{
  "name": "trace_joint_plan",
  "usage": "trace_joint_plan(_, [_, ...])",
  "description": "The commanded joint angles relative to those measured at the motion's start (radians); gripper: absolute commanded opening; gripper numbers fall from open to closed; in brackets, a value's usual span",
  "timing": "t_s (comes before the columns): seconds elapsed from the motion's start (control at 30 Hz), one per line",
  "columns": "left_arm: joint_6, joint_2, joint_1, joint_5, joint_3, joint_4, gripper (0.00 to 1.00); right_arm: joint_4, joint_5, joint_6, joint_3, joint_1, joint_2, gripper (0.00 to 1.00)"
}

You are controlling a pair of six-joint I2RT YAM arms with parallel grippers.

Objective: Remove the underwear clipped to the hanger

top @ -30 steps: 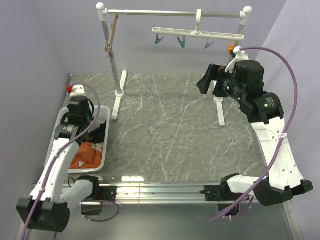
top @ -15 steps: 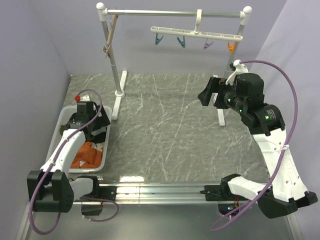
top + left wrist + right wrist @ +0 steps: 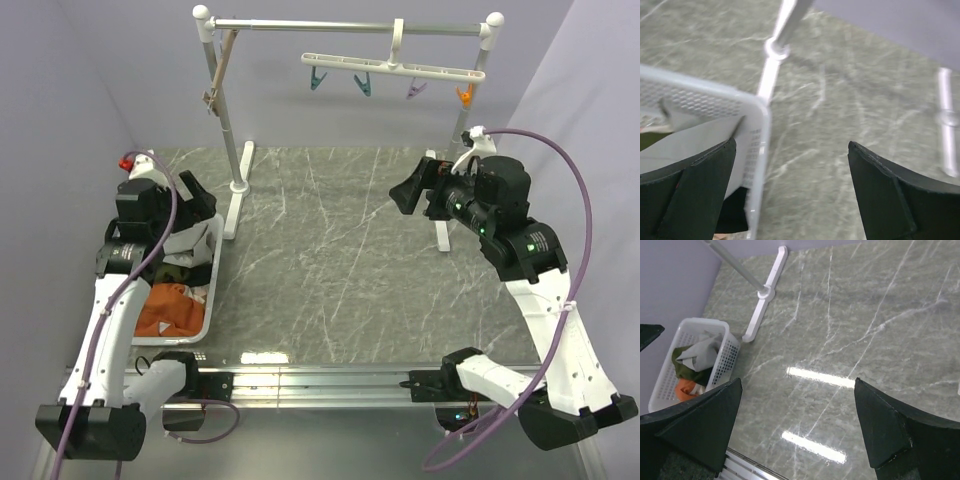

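Note:
The white hanger [image 3: 395, 68] hangs from the rack's top bar, and nothing is on its coloured clips. The underwear lies in the white basket [image 3: 213, 285] at the left: a light grey brief [image 3: 185, 243] on top, dark ones [image 3: 185, 275] below. My left gripper [image 3: 195, 200] hovers open above the basket's far right corner [image 3: 757, 130] with nothing between its fingers [image 3: 792, 190]. The grey brief [image 3: 690, 145] shows by its left finger. My right gripper [image 3: 412, 185] stands open in the air, right of centre [image 3: 797, 430]. It looks down at the basket [image 3: 670, 370] with the grey [image 3: 702, 352] and olive [image 3: 687, 370] briefs.
An orange cloth [image 3: 170, 305] fills the basket's near end. The rack's left post and foot [image 3: 238, 190] stand just right of the basket. Its right foot [image 3: 441, 235] is under my right arm. Purple walls close the left and right sides.
My left gripper opened over the basket, then lifted up and toward the back. The grey brief now lies on top of the pile. My right arm drifted slightly lower and toward the front.

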Motion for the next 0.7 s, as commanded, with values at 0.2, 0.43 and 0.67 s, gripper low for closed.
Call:
trace_joint_plan(0.2, [-0.058,-0.048,-0.001,0.436,0.052,0.125,0.83,0.027,-0.012,-0.01,0.119,-0.008,0.063,1.0])
trace_joint_plan(0.43, [-0.115,-0.031,-0.001,0.736,-0.009,0.262,0.04,0.047,-0.036,-0.024,0.132,-0.01,0.105,1.0])
trace_joint_plan(0.67, [-0.11,-0.002,-0.01,0.816,0.014,0.275,0.01,0.082,-0.226,-0.056,0.086,-0.01,0.108,0.43])
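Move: The grey underwear lies already dropped in the basket, about 4 cm back, 8 cm to the left of and 19 cm below the open, empty left hand. The basket's middle is some 14 cm back, 14 cm left and 20 cm below that hand, and the rack's left foot collar about 18 cm straight ahead and 24 cm down. From the right hand, the grey underwear is roughly 68 cm left, level fore and aft, and 29 cm down. The grey underwear and basket are left behind untouched as the left hand swings some 11 cm to the right, rising about 6 cm and easing back a little, turning some 40 degrees clockwise with its left side dipping; its wide-open fingers shut on nothing. The right hand drifts about 3 cm left and forward, and its empty fingers close roughly halfway. ##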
